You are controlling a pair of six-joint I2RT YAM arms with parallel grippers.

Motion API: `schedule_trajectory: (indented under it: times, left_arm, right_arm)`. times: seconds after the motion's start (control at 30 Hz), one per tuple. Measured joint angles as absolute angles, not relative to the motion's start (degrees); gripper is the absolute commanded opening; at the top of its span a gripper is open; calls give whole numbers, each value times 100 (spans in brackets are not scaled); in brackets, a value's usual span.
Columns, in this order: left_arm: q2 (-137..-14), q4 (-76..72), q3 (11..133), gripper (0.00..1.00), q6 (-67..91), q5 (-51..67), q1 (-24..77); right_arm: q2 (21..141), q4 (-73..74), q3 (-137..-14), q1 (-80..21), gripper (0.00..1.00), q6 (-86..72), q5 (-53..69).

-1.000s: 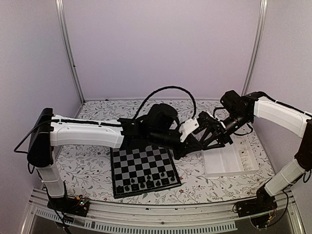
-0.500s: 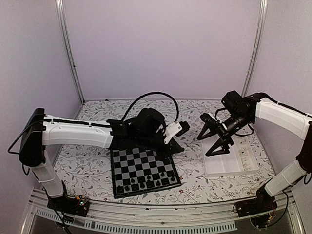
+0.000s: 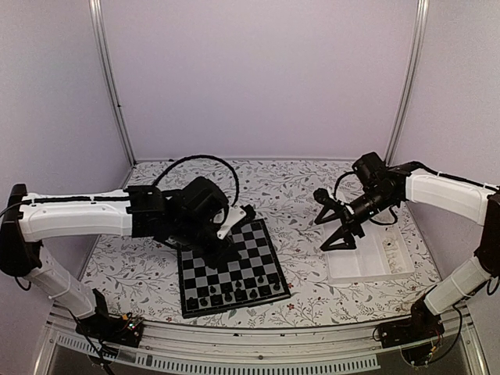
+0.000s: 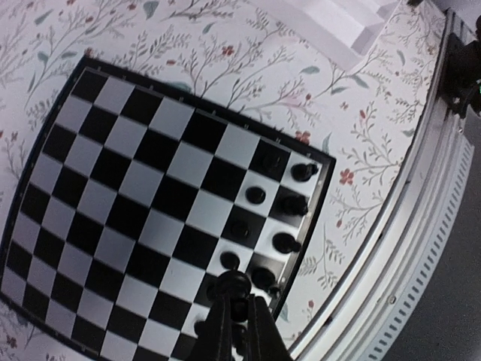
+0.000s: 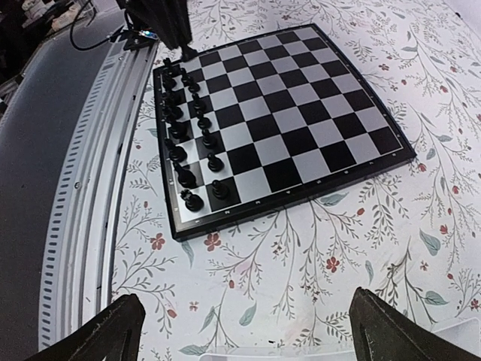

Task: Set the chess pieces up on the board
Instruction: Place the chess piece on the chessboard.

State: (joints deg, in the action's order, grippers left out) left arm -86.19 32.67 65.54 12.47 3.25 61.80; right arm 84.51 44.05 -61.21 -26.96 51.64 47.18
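Note:
The board [image 3: 248,251] lies flat in front of the left arm, with several black chess pieces [image 3: 234,294] standing in its two near rows. My left gripper [image 3: 226,251] hangs over the board's near half, shut on one small black chess piece [image 4: 234,284] whose round base shows beyond the fingertips. In the left wrist view the gripper [image 4: 240,302] is above the board [image 4: 143,180], close to the standing pieces [image 4: 289,203]. My right gripper [image 3: 323,234] is wide open and holds nothing. It is between the board and the tray, and its wrist view [image 5: 248,320] shows the board [image 5: 301,113] and pieces [image 5: 188,147] ahead.
A white compartmented tray [image 3: 367,262] sits right of the board, under the right arm; its rim [image 5: 316,352] lies just below the right fingers. A floral cloth [image 3: 297,187] covers the table. A metal rail [image 3: 258,348] runs along the near edge.
The two grippers met above the table's middle. The right gripper then opened and stayed about where it was. The left arm swung back left over the board with the piece in its jaws.

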Motion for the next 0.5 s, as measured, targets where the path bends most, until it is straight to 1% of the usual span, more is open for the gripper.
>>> schedule_trajectory:
  times: [0.23, 0.37, 0.5]
  left_arm:
    - [-7625, 4615, 5695, 4, 2412, 104, 6165]
    - [-7282, 4864, 5146, 4, 2832, 123, 6049]
    - [-7236, 4890, 4853, 4, 3055, 193, 5935]
  right_arm:
    - [8473, 3870, -5972, -2694, 99, 4799, 4276]
    - [8527, 3752, -5935, -2692, 99, 4711, 4169]
    - [8569, 3695, -5918, -2692, 99, 4681, 4101]
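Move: The black chess piece already in the left fingers is bound for the empty second-row square on the board's left-hand file, about 15 cm left, 6 cm back and 12 cm down from that hand. The corner piece stands one square, some 3 cm, nearer the robot than that square; the end pawn of the second row stands about 4 cm to its right. From the right hand the square lies roughly 32 cm left, 9 cm back and 13 cm down. The held chess piece is carried left across the board towards its near-left corner, about 13 cm left, 5 cm back and 6 cm down, mostly sinking late and slowing at the end. The left wrist turns roughly 30 degrees, partly counter-clockwise, bringing the shut fingers nearer to straight down. The right hand, empty and open, eases 2 cm forward and 2 cm down. ##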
